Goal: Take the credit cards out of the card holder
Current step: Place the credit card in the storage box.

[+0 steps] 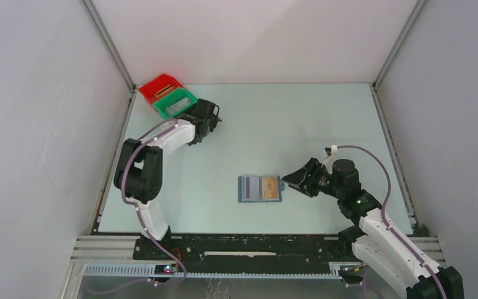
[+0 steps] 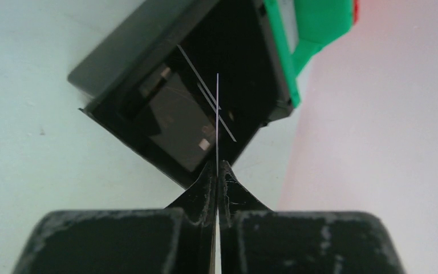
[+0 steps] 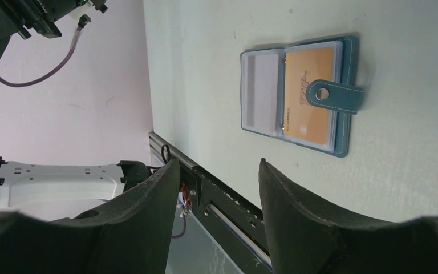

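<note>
The blue-teal card holder [image 1: 261, 189] lies open and flat on the table, near the front at mid-table. In the right wrist view the card holder [image 3: 345, 63] shows a grey panel [image 3: 260, 91], a tan panel [image 3: 311, 100] and a strap with a stud [image 3: 333, 96]. My right gripper [image 1: 289, 179] hovers just right of it, open and empty [image 3: 219, 162]. My left gripper [image 1: 215, 118] is at the back left, shut [image 2: 217, 164] on a thin credit card [image 2: 217, 114] seen edge-on over a black bin [image 2: 120, 51]. A dark credit card [image 2: 177, 123] lies inside that bin.
A green bin [image 1: 175, 103] and a red bin [image 1: 159, 86] stand in the back left corner beside the left gripper. The green bin [image 2: 313, 28] touches the black bin's far side. White walls close in the table on three sides, and a black rail [image 1: 249, 246] runs along the near edge.
</note>
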Tool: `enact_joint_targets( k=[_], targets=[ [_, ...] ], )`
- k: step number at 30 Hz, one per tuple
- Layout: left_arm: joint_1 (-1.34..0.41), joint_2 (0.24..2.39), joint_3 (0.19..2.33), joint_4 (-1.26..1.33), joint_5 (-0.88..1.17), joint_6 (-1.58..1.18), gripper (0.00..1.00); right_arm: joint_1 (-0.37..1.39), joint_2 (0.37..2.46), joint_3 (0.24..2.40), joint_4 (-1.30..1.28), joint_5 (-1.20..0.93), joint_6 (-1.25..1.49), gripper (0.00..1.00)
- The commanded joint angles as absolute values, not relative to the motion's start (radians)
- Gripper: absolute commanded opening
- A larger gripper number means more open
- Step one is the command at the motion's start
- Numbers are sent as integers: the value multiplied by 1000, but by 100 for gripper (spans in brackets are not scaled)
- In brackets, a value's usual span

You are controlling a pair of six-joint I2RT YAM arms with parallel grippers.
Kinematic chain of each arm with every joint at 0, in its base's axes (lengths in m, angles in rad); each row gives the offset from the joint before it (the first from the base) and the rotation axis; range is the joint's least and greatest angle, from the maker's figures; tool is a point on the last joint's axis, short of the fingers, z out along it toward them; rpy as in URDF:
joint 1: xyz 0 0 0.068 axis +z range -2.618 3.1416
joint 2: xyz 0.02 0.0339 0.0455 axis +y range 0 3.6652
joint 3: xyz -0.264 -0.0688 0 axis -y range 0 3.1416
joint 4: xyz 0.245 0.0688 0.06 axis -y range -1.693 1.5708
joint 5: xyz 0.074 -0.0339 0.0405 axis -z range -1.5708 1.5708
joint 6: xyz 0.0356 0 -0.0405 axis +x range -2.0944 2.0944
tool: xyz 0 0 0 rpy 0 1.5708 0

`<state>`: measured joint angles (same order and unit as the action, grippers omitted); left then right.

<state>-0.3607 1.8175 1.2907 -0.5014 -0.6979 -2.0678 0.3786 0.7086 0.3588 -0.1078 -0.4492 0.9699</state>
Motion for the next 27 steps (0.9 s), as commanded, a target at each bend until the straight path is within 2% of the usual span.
enact_joint_targets(
  k=[1,6,10,12,20,27],
  targets=[
    [-348,1842,1336,-538,-670,-2319,0,372,681,370,-132,-433,954,62],
    [-339,1847,1331,-534,-676,-2332,2,371,665,370,-157,-427,949,62],
    [-334,1836,1303,-514,-662,-2335,27,371,665,367,-150,-426,954,62],
    [-333,1822,1278,-491,-657,-2330,34,371,670,367,-141,-429,957,62],
    [-357,1674,1219,-462,-699,-2180,39,371,695,372,-107,-435,957,62],
    [-397,1510,1153,-418,-746,-2009,47,373,708,371,-90,-433,954,62]
  ],
)
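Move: The left hand holds a credit card edge-on over the black storage box, whose middle lies about 4 cm to its left, 1 cm back and 6 cm below. The green box stands some 6 cm ahead and 11 cm left, the red box about 12 cm ahead and 17 cm left, both at similar depth. From the right hand the storage box is roughly 24 cm ahead, 33 cm left and 10 cm below. Left hand dips about 1 cm towards the storage box, opens, releasing the credit card, then rises some 7 cm. ##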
